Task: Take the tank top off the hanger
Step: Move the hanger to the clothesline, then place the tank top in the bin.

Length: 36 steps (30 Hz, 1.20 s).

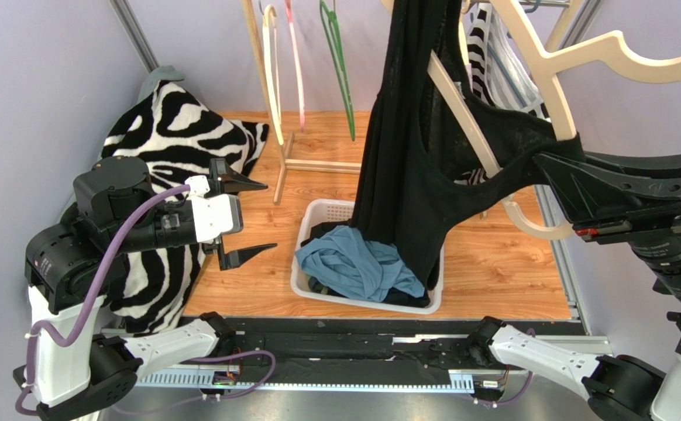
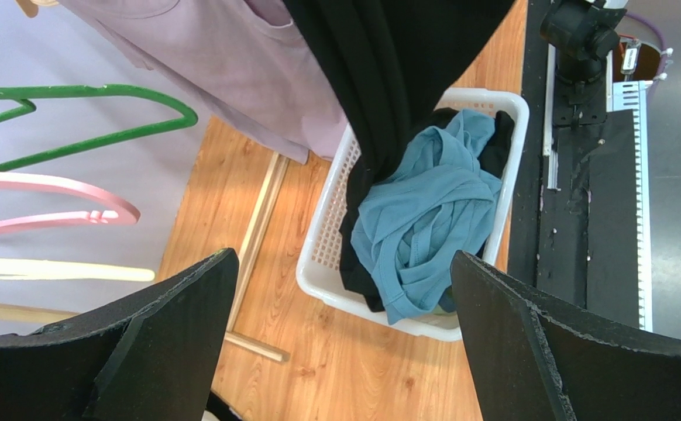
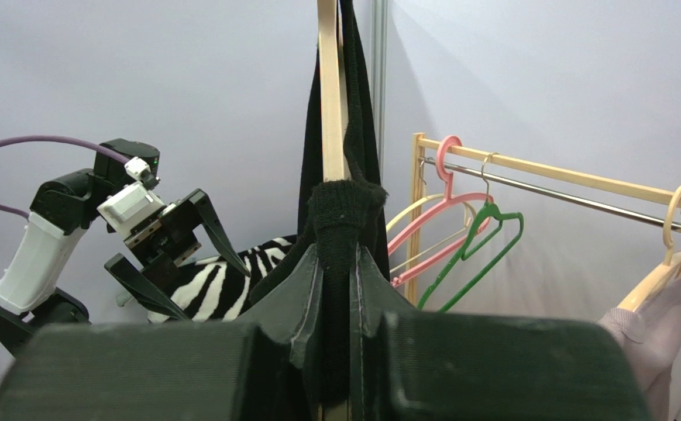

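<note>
The black tank top point(image 1: 405, 158) hangs from a pale wooden hanger point(image 1: 455, 103) above the basket, its hem reaching down into it. My right gripper point(image 1: 548, 163) is shut on a shoulder strap and holds it stretched to the right. In the right wrist view the strap point(image 3: 344, 206) is bunched between the closed fingers of that gripper point(image 3: 335, 254), against the hanger's bar point(image 3: 330, 88). Left of the basket my left gripper point(image 1: 265, 217) hovers wide open with nothing in it. From its wrist camera the left gripper point(image 2: 342, 263) looks down past the tank top point(image 2: 397, 61).
A white laundry basket point(image 1: 313, 219) on the wooden floor holds a blue garment point(image 1: 353, 263) and dark clothes. A zebra-print cushion point(image 1: 177, 132) lies under the left arm. A wooden rack carries a pink hanger, a green hanger point(image 1: 340, 53) and a lilac garment point(image 2: 230, 61).
</note>
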Motion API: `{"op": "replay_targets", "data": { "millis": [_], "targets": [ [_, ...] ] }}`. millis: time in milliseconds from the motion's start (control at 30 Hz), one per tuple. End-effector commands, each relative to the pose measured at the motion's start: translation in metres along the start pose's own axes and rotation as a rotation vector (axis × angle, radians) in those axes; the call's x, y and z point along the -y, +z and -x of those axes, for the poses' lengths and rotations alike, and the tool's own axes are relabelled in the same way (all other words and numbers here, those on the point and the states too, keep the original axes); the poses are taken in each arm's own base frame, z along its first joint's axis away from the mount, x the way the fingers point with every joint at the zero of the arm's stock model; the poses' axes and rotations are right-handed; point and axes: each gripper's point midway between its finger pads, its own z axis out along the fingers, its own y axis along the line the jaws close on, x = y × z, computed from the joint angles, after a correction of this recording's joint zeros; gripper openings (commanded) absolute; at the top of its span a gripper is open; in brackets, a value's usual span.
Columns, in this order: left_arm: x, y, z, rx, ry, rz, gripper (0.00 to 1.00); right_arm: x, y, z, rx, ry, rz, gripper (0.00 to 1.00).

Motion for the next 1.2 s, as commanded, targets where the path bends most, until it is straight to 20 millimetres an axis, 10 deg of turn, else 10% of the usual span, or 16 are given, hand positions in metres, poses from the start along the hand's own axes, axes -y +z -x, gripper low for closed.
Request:
{"op": "replay_targets", "data": {
  "millis": [0,200,500,1167],
  "targets": [
    [0.001,-0.005,0.012,0.049,0.005,0.000,0.99,-0.007,0.002,0.037,0.110,0.005,0.029,0.00],
    [0.002,-0.006,0.011,0.051,0.003,0.001,0.99,0.004,0.007,-0.012,-0.070,0.006,-0.014,0.00],
    [0.008,-0.010,0.016,0.080,0.043,-0.025,0.99,-0.017,-0.031,-0.174,-0.548,0.087,0.140,0.00],
    [0.007,0.027,-0.008,-0.001,0.091,-0.191,0.99,-0.046,-0.073,-0.234,-0.713,0.047,0.400,0.00]
  ]
}}
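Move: The right hand already pinches one end of the hanger through a strap of the black tank top, whose middle is about 8 cm ahead, 10 cm left and 8 cm below. It carries them to the space over the basket, whose middle is some 14 cm ahead, 13 cm left and 59 cm down. From the open left hand, the hanger's middle is roughly 6 cm ahead, 24 cm right and 25 cm up, the basket about 12 cm ahead, 19 cm right and 40 cm down. Still pinching the hanger's end and the black strap, the right hand sinks about 25 cm towards the basket and shifts some 6 cm left, tipping from pointing up to slightly down and swinging to point mostly left; its last stretch also draws back a few centimetres. Late on, the wide-open left hand eases about 2 cm forward and down towards the hanger's free end. ##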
